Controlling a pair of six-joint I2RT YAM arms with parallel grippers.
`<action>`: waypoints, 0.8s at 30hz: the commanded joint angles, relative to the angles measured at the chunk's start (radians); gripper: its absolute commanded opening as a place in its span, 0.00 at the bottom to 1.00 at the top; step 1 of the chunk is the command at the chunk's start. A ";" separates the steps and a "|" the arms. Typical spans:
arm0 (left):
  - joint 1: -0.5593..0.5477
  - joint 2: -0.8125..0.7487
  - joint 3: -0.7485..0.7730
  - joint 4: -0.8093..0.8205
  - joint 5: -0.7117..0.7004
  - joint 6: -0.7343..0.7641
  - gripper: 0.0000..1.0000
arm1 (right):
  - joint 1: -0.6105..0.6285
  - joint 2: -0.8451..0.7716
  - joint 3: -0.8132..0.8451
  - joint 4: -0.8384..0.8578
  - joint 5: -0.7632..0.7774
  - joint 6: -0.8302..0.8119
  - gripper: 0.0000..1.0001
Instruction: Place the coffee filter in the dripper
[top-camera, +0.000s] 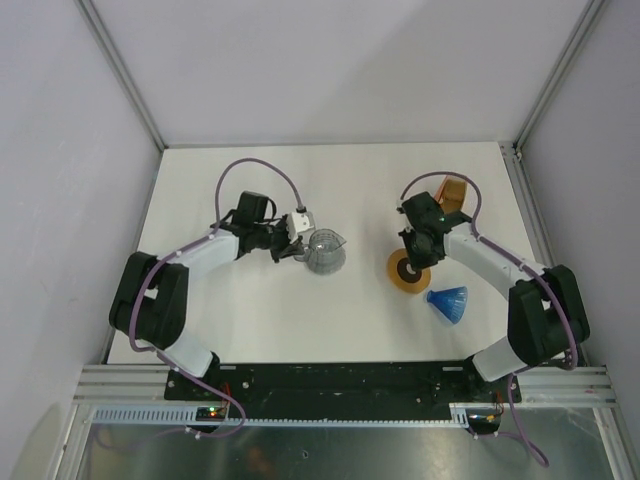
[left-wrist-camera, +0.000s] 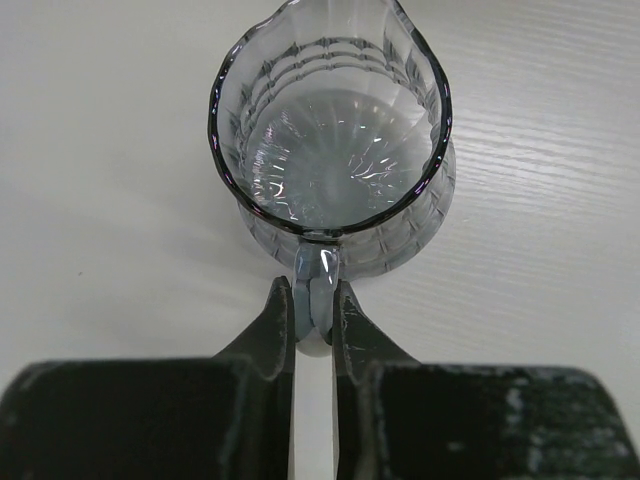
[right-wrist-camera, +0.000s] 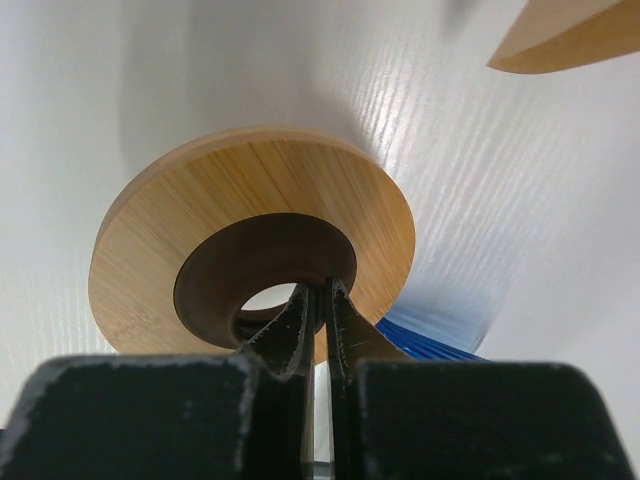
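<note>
The dripper (top-camera: 448, 303), a small blue ribbed cone, lies on the white table at the near right; its blue edge (right-wrist-camera: 430, 340) shows behind the ring in the right wrist view. No single coffee filter shows apart from the orange-brown stack of filters (top-camera: 455, 190) at the back right. My right gripper (top-camera: 413, 262) (right-wrist-camera: 322, 295) is shut on the dark inner rim of a flat brown ring (top-camera: 395, 275) (right-wrist-camera: 250, 190), just left of the dripper. My left gripper (top-camera: 298, 248) (left-wrist-camera: 313, 300) is shut on the handle (left-wrist-camera: 315, 275) of a clear glass jug (top-camera: 326, 255) (left-wrist-camera: 330, 150).
A tan-brown edge (right-wrist-camera: 570, 35) pokes into the top right of the right wrist view; I cannot tell what it belongs to. White walls with metal posts close the table (top-camera: 250, 320) at the back and sides. The arm bases sit along the near edge.
</note>
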 joint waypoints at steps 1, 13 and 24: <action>-0.030 -0.032 -0.004 -0.003 0.095 0.044 0.00 | -0.023 -0.072 0.039 -0.002 0.003 -0.019 0.00; -0.116 -0.048 -0.039 -0.044 0.159 0.116 0.00 | -0.010 -0.091 0.116 -0.070 0.035 -0.022 0.00; -0.134 -0.073 -0.024 -0.048 0.149 0.076 0.58 | 0.054 -0.089 0.179 -0.101 0.071 -0.025 0.00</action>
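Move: The left hand already pinches the pitcher's handle, with the body about 7 cm to its right and 2 cm ahead; the dripper held by the other hand is some 26 cm to its right and 4 cm back. From the right hand, which already holds the dripper by its cone, the pitcher is about 23 cm left and 4 cm ahead, its middle slightly lower. The brown filter pack stands some 16 cm ahead and 8 cm right; the blue cone lies about 8 cm right and 8 cm back. Keeping its pinch on the handle, the left hand drags the pitcher level over the table about 5 cm back and 4 cm to the right, closer to the dripper, turning some 15 degrees clockwise, and at the very end its fingers spread and let go of the handle. The right hand meanwhile keeps its grip on the dripper and lifts it about 5 cm, mostly straight up, drifting a little right and then back left, while its fingers tip slightly more forward. ##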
